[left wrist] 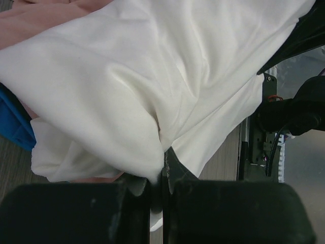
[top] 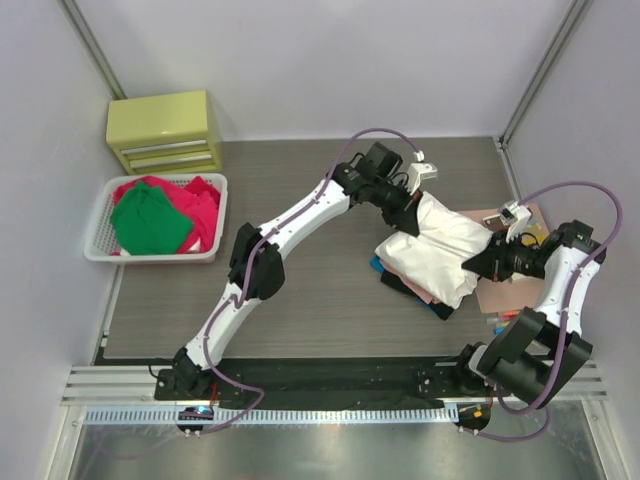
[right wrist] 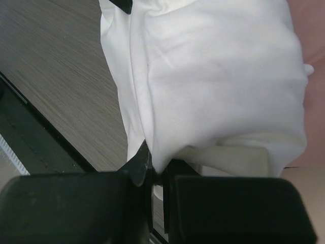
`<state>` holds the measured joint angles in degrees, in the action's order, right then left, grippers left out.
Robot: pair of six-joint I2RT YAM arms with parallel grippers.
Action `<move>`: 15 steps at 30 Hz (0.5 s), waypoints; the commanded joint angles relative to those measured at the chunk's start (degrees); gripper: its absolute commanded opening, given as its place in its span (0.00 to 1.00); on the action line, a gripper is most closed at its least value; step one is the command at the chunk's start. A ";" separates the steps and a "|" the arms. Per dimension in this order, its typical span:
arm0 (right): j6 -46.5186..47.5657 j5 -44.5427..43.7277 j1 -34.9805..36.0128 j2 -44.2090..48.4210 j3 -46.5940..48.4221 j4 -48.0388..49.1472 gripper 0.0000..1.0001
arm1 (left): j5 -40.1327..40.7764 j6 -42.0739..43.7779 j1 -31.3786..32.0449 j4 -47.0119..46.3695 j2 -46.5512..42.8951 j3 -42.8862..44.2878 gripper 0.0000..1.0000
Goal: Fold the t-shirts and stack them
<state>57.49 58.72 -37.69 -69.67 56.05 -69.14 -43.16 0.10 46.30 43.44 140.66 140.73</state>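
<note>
A plain white t-shirt (top: 440, 245) hangs bunched between my two grippers over a small pile of folded t-shirts, of which a blue edge (top: 378, 265) and a black edge (top: 412, 290) show. My left gripper (top: 408, 215) is shut on the far left part of the white cloth, and the left wrist view shows a pinched fold (left wrist: 152, 173) between the jaws of that gripper (left wrist: 163, 168). At the near right edge my right gripper (top: 478, 262) is shut on the same shirt (right wrist: 213, 81), as the right wrist view of it (right wrist: 155, 173) shows. Salmon-pink cloth (left wrist: 40, 15) lies under the shirt.
A white slotted basket (top: 100, 235) at the left holds a green t-shirt (top: 150, 222) and red and magenta ones (top: 205, 205). A yellow-green drawer unit (top: 160, 130) stands behind it. A flat salmon-brown sheet (top: 505, 295) lies under the right arm. Bare wood-grain table (top: 300, 300) lies between the basket and the pile.
</note>
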 commanded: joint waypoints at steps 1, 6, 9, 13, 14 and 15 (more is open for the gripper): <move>7.35 -1.33 -5.02 -1.26 1.78 -3.19 0.01 | 8.61 2.98 -3.85 2.18 1.99 0.26 0.00; 7.98 -1.41 -5.64 -1.96 0.90 -2.31 0.01 | 9.41 3.59 -3.85 0.77 2.33 -1.86 0.00; 8.86 -1.68 -5.64 -2.49 0.38 -2.05 0.01 | 10.19 3.68 -3.94 0.86 2.78 -1.86 0.05; 9.39 -1.86 -5.64 -2.49 -0.42 -1.61 0.09 | 10.90 4.03 -3.94 0.59 3.13 -2.47 0.42; 9.30 -1.77 -5.64 -2.32 -0.77 -1.35 0.09 | 11.07 4.03 -3.94 0.51 3.22 -2.47 0.42; 9.30 -1.68 -5.64 -1.88 -1.20 -0.73 0.09 | 11.16 4.03 -3.94 0.50 3.39 -2.56 0.42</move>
<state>64.42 57.69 -42.30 -72.66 55.48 -71.55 -38.09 2.07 45.76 41.91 142.47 139.11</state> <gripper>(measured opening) 0.103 0.418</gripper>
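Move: Under and between the two hands lies the pink t-shirt stack the white shirt is meant for: its middle is about 8 cm back and 8 cm right of the left hand, 11 cm below it. From the right hand it is some 5 cm left, 1 cm ahead and 10 cm down. The picture book sits about 17 cm right and 7 cm ahead of the right hand; the markers lie 15 cm right and 14 cm back of it. Lowering the white t-shirt over the stack, both hands sink slowly and drift right by a centimetre or two; then the left fingers open, letting go of its far-left end, and that hand moves off forward and further down, ending about 3 cm lower. Keeping its pinch on the near-right part, the right hand ends roughly 2 cm right and 1.5 cm down. ##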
